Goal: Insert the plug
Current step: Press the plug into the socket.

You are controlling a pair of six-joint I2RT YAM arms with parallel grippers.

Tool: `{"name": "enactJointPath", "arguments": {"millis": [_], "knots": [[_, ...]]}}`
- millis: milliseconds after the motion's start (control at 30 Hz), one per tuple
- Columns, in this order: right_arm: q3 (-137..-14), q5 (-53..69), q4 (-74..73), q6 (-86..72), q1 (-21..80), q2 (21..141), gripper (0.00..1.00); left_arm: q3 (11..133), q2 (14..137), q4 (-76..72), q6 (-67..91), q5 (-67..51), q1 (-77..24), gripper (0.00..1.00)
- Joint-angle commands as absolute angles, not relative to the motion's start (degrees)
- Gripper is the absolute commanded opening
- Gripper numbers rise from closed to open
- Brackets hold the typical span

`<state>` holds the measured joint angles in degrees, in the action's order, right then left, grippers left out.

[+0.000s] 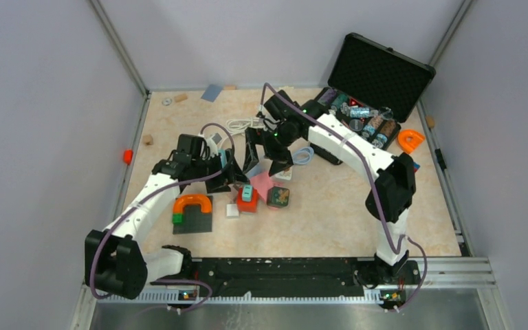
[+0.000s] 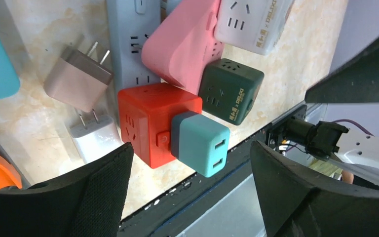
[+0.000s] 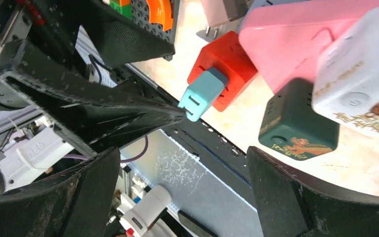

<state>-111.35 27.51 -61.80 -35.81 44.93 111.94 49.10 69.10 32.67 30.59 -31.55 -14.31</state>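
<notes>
The teal plug (image 2: 202, 145) sits pushed into the top of the red cube socket (image 2: 148, 118) on the table, its two slots facing outward. My left gripper (image 2: 190, 192) stands open just off the plug, one finger (image 2: 79, 197) on each side and nothing between them. From above, the plug (image 1: 247, 193) lies on the red cube (image 1: 246, 204), the left gripper (image 1: 234, 172) hovering just behind it. Over the pink strip, my right gripper (image 1: 265, 157) is open and empty. Its wrist view shows the plug (image 3: 202, 94) seated in the red cube (image 3: 227, 66), ahead of the right gripper (image 3: 182, 192).
A pink power strip (image 2: 182, 44), a dark green cube socket (image 2: 229, 91), a white cube socket (image 2: 254, 19), a grey strip (image 2: 128, 44) and two loose chargers (image 2: 79, 79) crowd round the red cube. An orange arch on a grey plate (image 1: 192, 206) lies to the left. An open black case (image 1: 368, 103) stands back right.
</notes>
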Motion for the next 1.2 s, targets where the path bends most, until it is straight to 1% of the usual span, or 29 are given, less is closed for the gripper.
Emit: {"name": "enactJointPath", "arguments": {"millis": [0,100,267,300,467,600,700,867,933,1033,1167], "knots": [[-106.07,30.58,-55.72,-36.08,42.31,106.62,0.94,50.75,67.45,33.12,30.04,-35.47,-14.30,0.87],[-103.43,31.43,-54.57,-36.12,41.61,105.64,0.94,50.08,68.43,32.53,29.05,-39.62,-14.41,0.86],[-99.36,32.13,-53.62,-35.84,41.07,104.46,0.94,49.26,69.51,35.35,26.35,-37.49,-14.41,0.76],[-98.49,32.35,-53.09,-36.06,41.00,104.23,0.94,49.24,69.77,35.83,25.88,-37.01,-14.41,0.73],[-95.92,34.04,-51.05,-37.06,40.96,103.69,0.91,48.43,71.94,36.32,24.48,-36.59,-14.41,0.50],[-95.76,34.40,-51.52,-36.84,40.96,104.26,0.85,47.84,72.50,37.66,23.26,-33.87,-14.41,0.33],[-95.05,35.14,-51.11,-37.23,40.96,104.71,0.81,47.47,73.01,39.71,21.28,-31.67,-14.39,0.23],[-94.08,36.47,-49.29,-38.51,41.66,105.68,0.74,45.79,73.91,41.02,19.90,-28.64,-14.41,0.13],[-94.21,36.55,-49.26,-38.67,42.21,106.39,0.72,45.35,74.85,41.00,19.48,-27.87,-14.41,0.11],[-94.55,36.56,-49.03,-39.01,43.07,107.23,0.70,44.78,76.61,40.61,19.09,-27.33,-14.41,0.05],[-97.41,35.56,-50.47,-38.68,45.02,110.30,0.63,44.64,77.93,40.69,18.76,-26.58,-14.41,0.00]]}}
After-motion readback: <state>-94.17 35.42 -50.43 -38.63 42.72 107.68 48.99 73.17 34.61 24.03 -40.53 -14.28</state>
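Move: The teal plug stands in the top of the red socket, about 3 cm to the left hand's right, 2 cm back and 4 cm below it, with the red socket's middle some 5 cm under the plug. From the plug, the dark green block lies about 8 cm right, and the pink strip 5 cm right and 5 cm farther out, both some 5 cm lower. From the right hand the plug is about 4 cm left, 2 cm back and 10 cm down. The left hand lifts barely 1 cm, then sinks nearly 2 cm as it draws back about 2 cm and a little right to the teal plug, turning clockwise some 10 degrees while its wide-open fingers shut together, so that the closed tips come down against the plug's outer end. Meanwhile the right hand, touching nothing, swings a little forward and right and sinks about 4 cm, then eases back and left over the pink strip, its fingers closing about a third of the way. ##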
